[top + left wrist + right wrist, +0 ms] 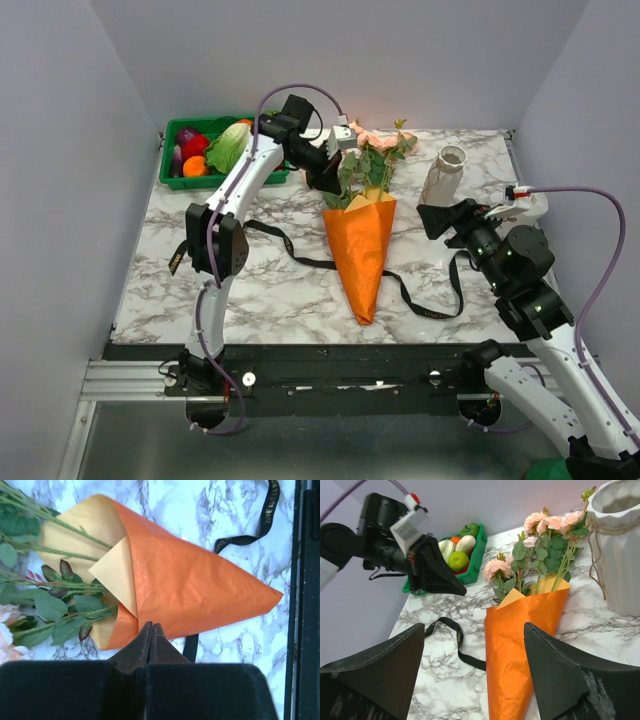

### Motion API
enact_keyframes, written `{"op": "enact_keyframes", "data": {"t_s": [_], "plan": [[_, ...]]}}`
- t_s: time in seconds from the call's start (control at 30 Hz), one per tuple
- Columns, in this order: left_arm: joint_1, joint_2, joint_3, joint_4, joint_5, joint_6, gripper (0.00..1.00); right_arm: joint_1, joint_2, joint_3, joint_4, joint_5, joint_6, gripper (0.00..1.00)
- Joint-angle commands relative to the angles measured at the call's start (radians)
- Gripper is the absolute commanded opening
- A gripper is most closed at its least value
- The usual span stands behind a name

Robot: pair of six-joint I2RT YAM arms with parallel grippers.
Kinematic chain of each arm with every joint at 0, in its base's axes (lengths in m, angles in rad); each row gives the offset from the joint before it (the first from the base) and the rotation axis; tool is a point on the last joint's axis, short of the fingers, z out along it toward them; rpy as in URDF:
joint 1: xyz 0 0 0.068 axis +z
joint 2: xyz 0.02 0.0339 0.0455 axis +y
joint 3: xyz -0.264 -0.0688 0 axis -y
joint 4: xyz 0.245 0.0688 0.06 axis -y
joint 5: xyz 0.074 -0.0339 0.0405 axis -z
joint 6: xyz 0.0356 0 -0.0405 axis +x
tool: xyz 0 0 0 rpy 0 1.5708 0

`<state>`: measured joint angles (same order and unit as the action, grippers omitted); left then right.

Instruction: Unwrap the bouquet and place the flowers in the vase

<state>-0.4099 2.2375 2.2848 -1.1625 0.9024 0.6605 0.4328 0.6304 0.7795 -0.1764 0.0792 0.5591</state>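
The bouquet lies mid-table: an orange paper cone (360, 250) with its point toward me and pale pink flowers (375, 145) on leafy green stems (60, 582) sticking out of its far mouth. A black ribbon (290, 252) trails loose on the marble to both sides of the cone. My left gripper (332, 188) hovers just left of the cone's open end, shut, with nothing visible between its fingers; in its wrist view the tips (151, 626) line up with the paper's edge. To the right of the cone my right gripper (475, 675) stands open. The cream ribbed vase (443, 175) stands beyond it.
A green bin (215, 150) of plastic vegetables and fruit sits at the back left corner, behind my left arm. The marble table's (200, 290) front edge meets a black rail. Grey walls close in the back and both sides.
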Motion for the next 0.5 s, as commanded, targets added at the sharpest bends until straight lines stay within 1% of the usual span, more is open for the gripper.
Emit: {"op": "enact_keyframes", "data": {"t_s": [0.0,0.03,0.07,0.1,0.17,0.2,0.27,0.33,0.47], "plan": [[-0.004,-0.088,0.015,-0.039,0.059,-0.048,0.00,0.006,-0.029,-0.014,0.020,-0.022,0.009,0.87],[-0.006,-0.095,0.001,-0.034,0.052,-0.052,0.01,0.006,-0.031,-0.016,0.020,-0.021,0.010,0.87],[-0.007,-0.099,-0.016,-0.022,0.046,-0.059,0.15,0.006,-0.038,-0.020,0.020,-0.018,0.012,0.87],[-0.006,-0.096,-0.039,-0.034,0.043,-0.017,0.34,0.006,-0.040,-0.026,0.020,-0.019,0.012,0.87],[-0.007,-0.072,-0.042,-0.089,0.027,0.020,0.56,0.006,-0.046,-0.032,0.020,-0.022,0.012,0.87],[-0.006,-0.028,-0.012,-0.120,0.023,0.045,0.63,0.006,-0.049,-0.037,0.018,-0.022,0.010,0.87],[-0.006,0.029,0.036,-0.204,0.010,0.097,0.66,0.006,-0.052,-0.037,0.014,-0.022,0.005,0.87],[-0.006,0.097,0.090,-0.233,0.004,0.117,0.69,0.006,-0.054,-0.034,0.011,-0.024,0.002,0.87],[-0.006,0.142,0.090,-0.191,-0.008,0.111,0.70,0.006,-0.055,-0.032,0.012,-0.030,-0.005,0.87]]}}
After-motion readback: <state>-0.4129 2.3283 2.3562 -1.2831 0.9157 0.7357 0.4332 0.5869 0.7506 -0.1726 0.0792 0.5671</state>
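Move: The left hand's closed, empty fingers hang about 12 cm above the orange wrapper's left mouth corner, which lies roughly 1 cm back; the wrapper's middle is some 11 cm back and 9 right. The pink flowers lie about 14 cm ahead of that hand and 11 right, the vase level with it and 27 right. From the right hand, the corner is some 18 cm ahead, 26 left and 24 below. The empty left hand rises 4 cm, opens wide, then sinks some 7 cm towards the wrapper's left mouth corner. ##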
